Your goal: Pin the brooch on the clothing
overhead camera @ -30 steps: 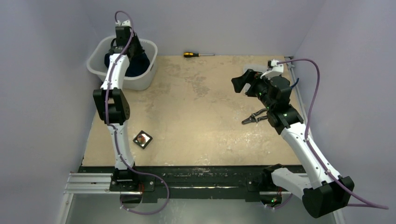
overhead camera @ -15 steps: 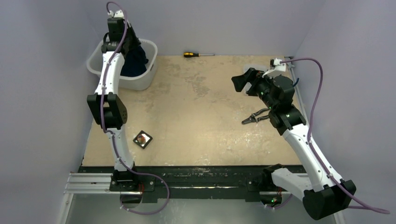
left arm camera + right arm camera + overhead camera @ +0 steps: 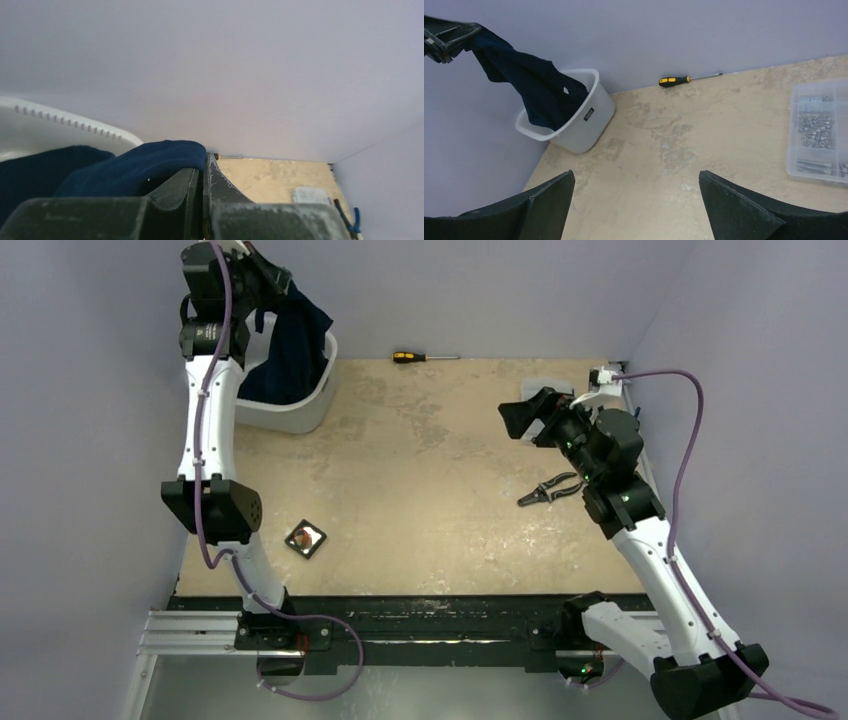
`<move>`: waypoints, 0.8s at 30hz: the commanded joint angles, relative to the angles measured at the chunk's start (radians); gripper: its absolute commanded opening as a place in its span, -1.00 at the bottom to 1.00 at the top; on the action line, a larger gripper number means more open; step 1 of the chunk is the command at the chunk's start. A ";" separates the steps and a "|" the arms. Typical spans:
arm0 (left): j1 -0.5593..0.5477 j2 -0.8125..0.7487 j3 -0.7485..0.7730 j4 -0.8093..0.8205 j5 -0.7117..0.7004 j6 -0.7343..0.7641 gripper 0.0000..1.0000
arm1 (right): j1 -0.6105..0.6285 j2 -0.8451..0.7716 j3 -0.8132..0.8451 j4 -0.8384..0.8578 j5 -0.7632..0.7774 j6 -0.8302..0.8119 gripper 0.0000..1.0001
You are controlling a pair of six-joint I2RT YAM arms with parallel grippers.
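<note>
My left gripper [image 3: 268,282] is shut on a fold of the clothing [image 3: 292,340], a dark navy T-shirt. It holds the shirt high above the white basket [image 3: 298,416] at the far left, and the shirt's lower part still hangs inside the basket. The left wrist view shows the navy cloth [image 3: 140,167] pinched at the closed fingertips [image 3: 210,165]. The brooch [image 3: 303,537], small and reddish, lies in a small black tray [image 3: 314,546] near the left arm's base. My right gripper [image 3: 522,416] hovers open at the right with nothing between its fingers [image 3: 549,200]. From the right wrist the clothing [image 3: 534,85] hangs from the left gripper [image 3: 444,37].
A yellow-handled screwdriver [image 3: 420,357] lies by the back wall. Black pliers [image 3: 548,488] rest on the table under the right arm. A clear parts box [image 3: 819,132] sits at the far right. Purple walls close in the table on three sides.
The left arm has risen and swung left, pulling the clothing up out of the basket. The right arm barely moved, its gripper still open.
</note>
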 commanded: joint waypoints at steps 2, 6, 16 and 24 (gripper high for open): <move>0.007 -0.089 0.056 0.154 0.158 -0.133 -1.00 | 0.007 -0.040 0.015 0.037 -0.029 0.016 0.98; 0.005 -0.135 -0.018 0.308 0.253 -0.284 -1.00 | 0.007 -0.061 0.016 0.043 -0.026 0.009 0.98; -0.043 -0.157 -0.025 0.589 0.383 -0.591 -1.00 | 0.007 -0.118 0.008 0.069 -0.034 -0.014 0.98; -0.104 -0.110 0.124 0.821 0.406 -0.850 -1.00 | 0.007 -0.175 -0.012 0.107 -0.040 -0.048 0.98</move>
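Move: The left hand already pinches the clothing high above the front of the basket, whose middle is some 33 cm below, 5 cm ahead and 9 cm to its left. The open middle of the table lies about 32 cm right, 18 cm back and 44 cm down; the black brooch case is 33 cm back, 5 cm right and 43 cm down. From the right hand, that open middle is about 21 cm left, 5 cm ahead and 35 cm below. Keeping its fingers shut on the gathered cloth, the left hand hoists the clothing a further 18 cm or so while swinging about 11 cm right and drawing back nearly as far, away from the basket; its wrist swings some 30 degrees clockwise so the fingers point forward-right, tipping them upward and rolling its left side down. Meanwhile the right hand, empty and wide open, rises about 5 cm and eases back some 4 cm, tilting its fingers up slightly. ##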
